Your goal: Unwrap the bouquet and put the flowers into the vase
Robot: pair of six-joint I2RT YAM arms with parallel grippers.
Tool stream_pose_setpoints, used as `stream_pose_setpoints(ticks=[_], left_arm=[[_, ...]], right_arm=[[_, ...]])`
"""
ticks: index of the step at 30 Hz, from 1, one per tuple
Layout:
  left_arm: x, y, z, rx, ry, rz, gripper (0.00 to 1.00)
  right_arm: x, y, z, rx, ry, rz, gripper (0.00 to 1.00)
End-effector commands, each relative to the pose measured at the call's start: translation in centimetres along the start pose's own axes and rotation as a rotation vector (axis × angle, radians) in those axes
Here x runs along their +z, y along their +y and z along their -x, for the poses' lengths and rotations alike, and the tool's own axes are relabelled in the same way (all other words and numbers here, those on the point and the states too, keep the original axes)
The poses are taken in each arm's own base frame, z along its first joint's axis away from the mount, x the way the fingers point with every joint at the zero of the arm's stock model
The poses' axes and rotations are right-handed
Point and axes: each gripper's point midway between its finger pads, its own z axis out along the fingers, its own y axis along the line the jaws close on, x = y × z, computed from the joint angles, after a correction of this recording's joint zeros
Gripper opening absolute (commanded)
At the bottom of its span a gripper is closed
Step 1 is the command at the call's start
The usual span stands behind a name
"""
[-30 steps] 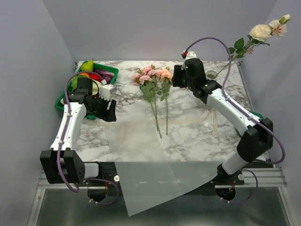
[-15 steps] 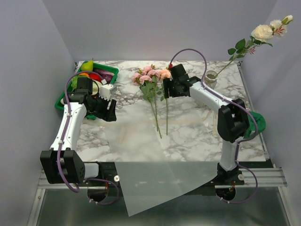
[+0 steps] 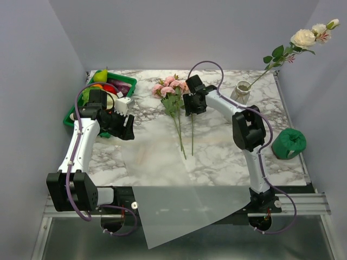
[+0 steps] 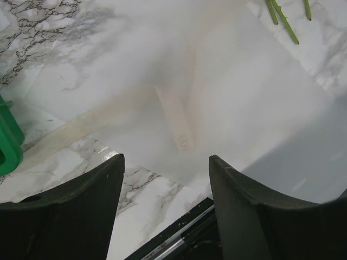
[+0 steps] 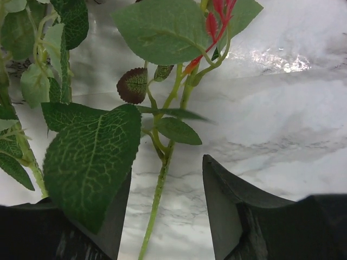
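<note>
The bouquet lies undone: its white paper (image 3: 179,195) is spread flat and hangs over the table's near edge. The loose flowers (image 3: 173,89), pink and peach roses with leaves, lie at the back middle, stems pointing toward me. My right gripper (image 3: 188,108) is down over the rightmost one, open, with its thin green stem (image 5: 158,187) between the fingers and untouched. The vase (image 3: 242,90) stands at the back right, holding one cream-rose stem (image 3: 302,38) that leans right. My left gripper (image 3: 129,130) hangs open and empty above the paper's left edge, where a cream ribbon (image 4: 176,122) shows.
A green tray (image 3: 69,115) of toy vegetables sits at the back left, close behind my left arm. A dark green knotted pouch (image 3: 289,143) rests at the right edge. The right arm's elbow stands between the vase and the pouch.
My right arm has swung left from beside the vase to the lying flowers, and its jaws now straddle a stem. The pouch has come fully into sight. The left arm has not moved.
</note>
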Motion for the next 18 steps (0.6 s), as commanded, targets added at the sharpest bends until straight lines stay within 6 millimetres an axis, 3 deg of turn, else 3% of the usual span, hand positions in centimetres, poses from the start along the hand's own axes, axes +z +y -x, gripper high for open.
stream_pose_setpoints(ticks=[1,8,14,18], left_arm=[[0.0,0.2,0.2,0.004,-0.012,-0.005,0.72],[0.0,0.4,-0.1,0.003,-0.005,-0.007,0.72],[-0.3,0.6,-0.2,0.002,-0.007,0.005,0.72],[-0.4,0.7,-0.5,0.002,-0.001,0.014,0.73]], right_arm=[[0.4,0.1,-0.2,-0.001,0.029,-0.012,0.61],[2.0,-0.2,-0.9,-0.004,0.054,-0.032,0.55],[2.6,-0.2,-0.7,0.003,0.042,-0.038,0.43],[2.9,0.0,-1.1,0.014,0.051,-0.031,0.27]])
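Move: The stem of the peach rose runs fore and aft almost straight beneath the right hand, between its open fingers and some 2 cm below them. The pink roses' stems lie about 6 cm to that hand's left, level with it, and their blooms about 15 cm ahead and 10 cm left. The vase stands about 19 cm to its right, roughly level. From the left hand the peach rose's stem is about 20 cm ahead, 23 cm right and 14 cm lower. The right hand sinks another 1.5 cm or so onto the peach rose's stem just below its leaves, straddling the stem with the fingertips pointing steeply down and the wrist hardly turning. As it comes down and then stops, the fingers draw together from either side of the stem, narrowing their gap by nearly half without yet shutting. ##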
